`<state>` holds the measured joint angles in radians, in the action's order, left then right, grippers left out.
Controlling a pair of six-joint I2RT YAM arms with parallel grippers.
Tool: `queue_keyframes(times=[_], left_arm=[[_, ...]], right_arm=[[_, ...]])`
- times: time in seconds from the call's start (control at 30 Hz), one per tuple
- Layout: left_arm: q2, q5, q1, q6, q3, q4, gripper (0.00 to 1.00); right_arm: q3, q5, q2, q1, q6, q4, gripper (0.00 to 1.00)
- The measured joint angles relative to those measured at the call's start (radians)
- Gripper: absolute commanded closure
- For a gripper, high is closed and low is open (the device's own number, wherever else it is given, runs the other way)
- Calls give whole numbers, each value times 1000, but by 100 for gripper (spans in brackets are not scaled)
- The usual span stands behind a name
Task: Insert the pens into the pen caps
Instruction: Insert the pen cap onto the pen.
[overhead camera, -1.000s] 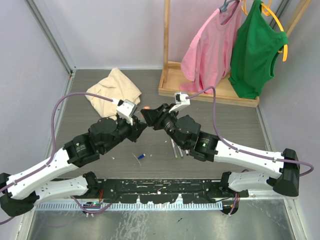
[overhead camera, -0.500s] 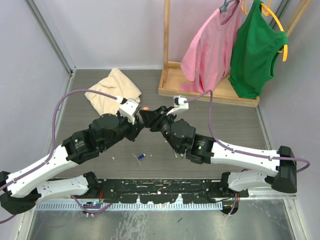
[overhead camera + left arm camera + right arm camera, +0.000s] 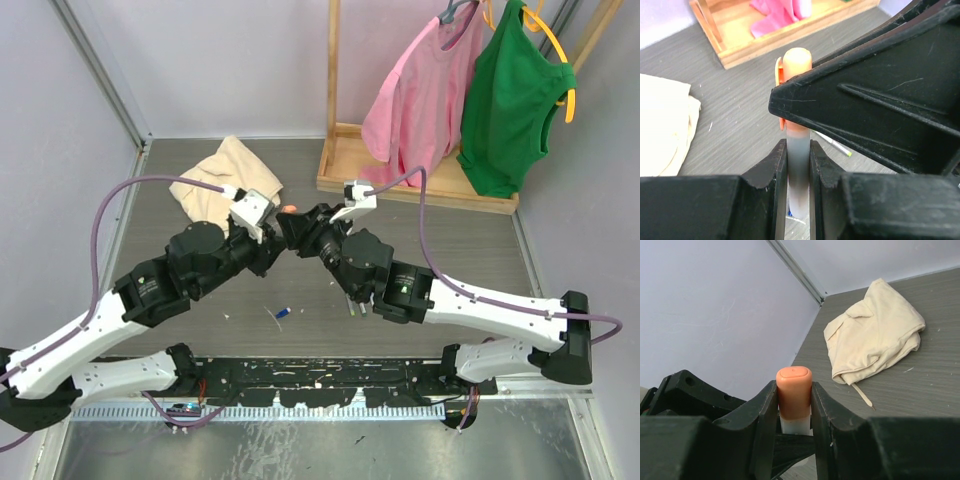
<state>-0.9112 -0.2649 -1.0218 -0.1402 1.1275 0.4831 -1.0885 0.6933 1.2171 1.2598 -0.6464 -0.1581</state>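
Note:
A grey-white pen [image 3: 798, 175] stands upright between the fingers of my left gripper [image 3: 798, 150], which is shut on its barrel. An orange pen cap [image 3: 794, 385] sits on the pen's top end, and my right gripper [image 3: 794, 390] is shut on it. In the top view the two grippers meet above mid-table, left gripper [image 3: 268, 238], right gripper [image 3: 303, 228], with the orange pen cap [image 3: 290, 209] showing between them. Loose pens [image 3: 349, 296] lie under the right arm, one with a green tip [image 3: 849, 153]. A small blue pen cap [image 3: 284, 314] lies nearer the bases.
A crumpled beige cloth [image 3: 228, 180] lies at the back left, with a thin tan stick [image 3: 862, 396] beside it. A wooden rack base [image 3: 400, 178] stands at the back right, with a pink shirt [image 3: 420, 90] and a green top [image 3: 515, 95] hanging over it.
The joined grippers have drifted slightly towards the back of the table with the pen and orange cap between them. Both grips are unchanged.

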Motion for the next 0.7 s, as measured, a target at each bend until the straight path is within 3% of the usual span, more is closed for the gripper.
queue_keyframes(times=[0.23, 0.7], left_arm=[[56, 46, 11, -11, 0, -87, 72], [79, 167, 10, -62, -32, -143, 54]], right_arm=[[-142, -117, 2, -35, 71, 107, 100], [-165, -203, -29, -61, 90, 227, 100]])
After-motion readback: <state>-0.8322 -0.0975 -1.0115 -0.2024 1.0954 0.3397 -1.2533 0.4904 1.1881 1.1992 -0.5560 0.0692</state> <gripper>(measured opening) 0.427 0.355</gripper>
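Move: The pen stands steeply between the two hands, its barrel already in the left fingers. The orange cap, in the right fingers, is about 4 cm above the left hand, some 2 cm ahead and 1 cm right. From the right hand the barrel's middle lies roughly 4 cm below, 2 cm back and 1 cm left. About 32 cm under the left hand, 1 cm left, lies the blue cap; at that depth the loose pens lie 5 cm ahead, 13 cm right. Both hands lift together by about 5 cm with the capped pen between them, and partway up the left fingers start to open and let go of the barrel while the right keeps its pinch on the orange cap. The left hand then eases back some 2.5 cm and a little to the right as both sink about 1 cm, having rolled its left side down some 10 degrees and turned slightly clockwise, while the right hand swings a little counter-clockwise. ##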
